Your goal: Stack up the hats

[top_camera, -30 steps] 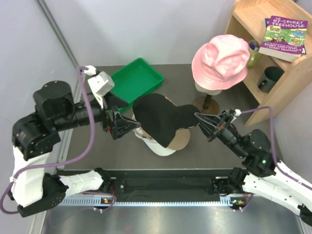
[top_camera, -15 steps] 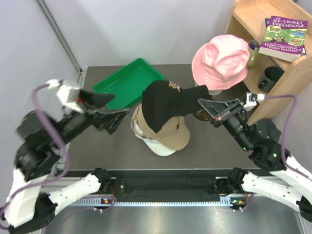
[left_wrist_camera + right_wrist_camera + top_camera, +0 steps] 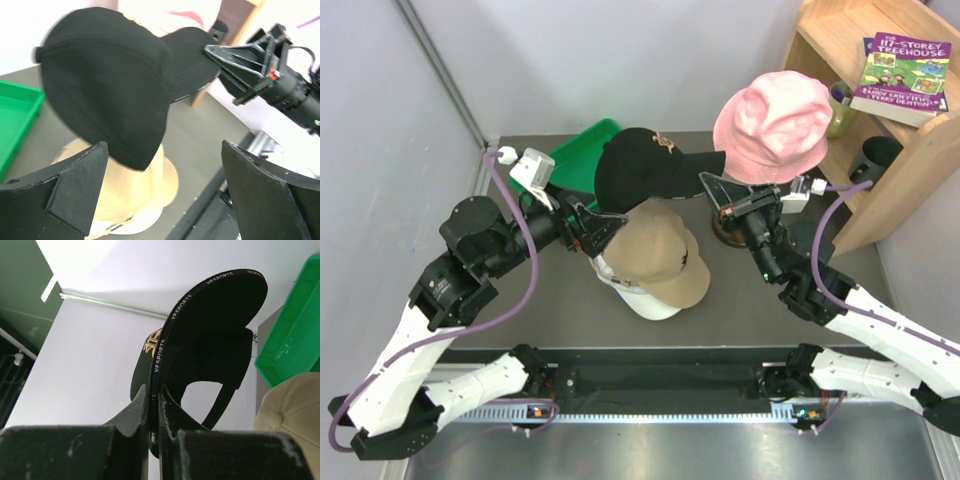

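A black cap (image 3: 640, 170) hangs in the air over the back of the table, its peak pinched in my shut right gripper (image 3: 705, 185). The right wrist view shows that peak edge-on (image 3: 210, 330) between the fingers (image 3: 156, 395). Below it a tan cap (image 3: 660, 255) sits on a white cap (image 3: 645, 300) at the table's middle. My left gripper (image 3: 595, 225) stands open and empty just left of the tan cap, under the black cap (image 3: 110, 90). A pink hat (image 3: 772, 125) rests on a stand at the back right.
A green tray (image 3: 585, 165) lies at the back left, partly behind the black cap. A wooden shelf (image 3: 910, 150) with a book (image 3: 903, 65) and a dark cup (image 3: 875, 160) stands at the right. The pink hat's wooden stand (image 3: 745, 205) is close behind my right gripper.
My right gripper has moved the black cap back through the air. My left arm swung out left, then came back beside the stack, open throughout.
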Robot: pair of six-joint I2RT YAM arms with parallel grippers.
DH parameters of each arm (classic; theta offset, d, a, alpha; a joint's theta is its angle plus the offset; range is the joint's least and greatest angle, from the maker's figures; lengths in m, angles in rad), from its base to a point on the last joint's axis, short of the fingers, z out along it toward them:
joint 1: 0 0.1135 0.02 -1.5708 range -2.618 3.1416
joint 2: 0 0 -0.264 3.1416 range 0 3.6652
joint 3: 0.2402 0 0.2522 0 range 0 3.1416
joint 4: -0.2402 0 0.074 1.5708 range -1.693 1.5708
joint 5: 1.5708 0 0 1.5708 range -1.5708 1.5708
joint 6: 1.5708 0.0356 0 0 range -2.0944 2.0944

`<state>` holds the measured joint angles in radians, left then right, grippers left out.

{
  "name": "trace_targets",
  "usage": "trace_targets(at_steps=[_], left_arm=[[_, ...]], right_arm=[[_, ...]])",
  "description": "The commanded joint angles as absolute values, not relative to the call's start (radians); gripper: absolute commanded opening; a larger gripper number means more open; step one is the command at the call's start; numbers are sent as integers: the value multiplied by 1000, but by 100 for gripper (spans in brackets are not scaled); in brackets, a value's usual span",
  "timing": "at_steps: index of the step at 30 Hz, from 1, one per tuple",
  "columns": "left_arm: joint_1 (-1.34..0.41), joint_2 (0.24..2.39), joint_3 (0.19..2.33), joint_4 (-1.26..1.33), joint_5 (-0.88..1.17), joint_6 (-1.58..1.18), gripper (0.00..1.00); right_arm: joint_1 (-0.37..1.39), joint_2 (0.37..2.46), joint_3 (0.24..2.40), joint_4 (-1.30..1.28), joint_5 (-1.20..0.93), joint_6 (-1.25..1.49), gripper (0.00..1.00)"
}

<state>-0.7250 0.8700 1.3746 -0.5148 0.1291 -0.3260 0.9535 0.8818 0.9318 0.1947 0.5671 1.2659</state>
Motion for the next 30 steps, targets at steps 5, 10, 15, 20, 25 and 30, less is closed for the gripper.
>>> trace_targets(at_steps=[5, 10, 15, 20, 25, 30], left_arm=[[-723, 903, 1335, -471, -35, -281, 99], [-723, 927, 1319, -437, -55, -259, 99], [-723, 943, 1286, -344, -90, -285, 99], [-724, 890, 1180, -212, -271, -334, 98], [-723, 841, 1091, -71, -425, -334, 98], [-723, 819, 1065, -10, -641, -296, 99]], right_arm=[[960, 888, 968, 334, 624, 1390, 0], [960, 900, 973, 347, 617, 1427, 0], [960, 916, 960, 360, 584, 1486, 0], [965, 916, 937, 382, 560, 1535, 0], [969, 899, 917, 388, 572, 1558, 0], [973, 884, 904, 382, 577, 1559, 0]])
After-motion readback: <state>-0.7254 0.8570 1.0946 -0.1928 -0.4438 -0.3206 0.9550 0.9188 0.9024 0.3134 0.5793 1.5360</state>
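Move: The black hat, its brim pinched in the right hand, has its middle about 12 cm ahead of the left hand, 8 cm to its right and 3 cm higher. The tan hat on top of the stack is about 1 cm ahead, 10 cm to the left hand's right and 14 cm below. From the right hand, the tan hat lies some 8 cm back, 12 cm left and 14 cm down; the pink bucket hat is about 14 cm ahead, 13 cm right and roughly level. Forward and down, about 5 cm each, the left hand first dips below the level of the black hat's crown; then it goes on forward and swings left some 5 cm, turning about 30 degrees counter-clockwise, fingers wide open, to come in close under the hat's back strap. The right hand stays nearly in place, still pinching the brim, and rolls its left side up about 15 degrees. ##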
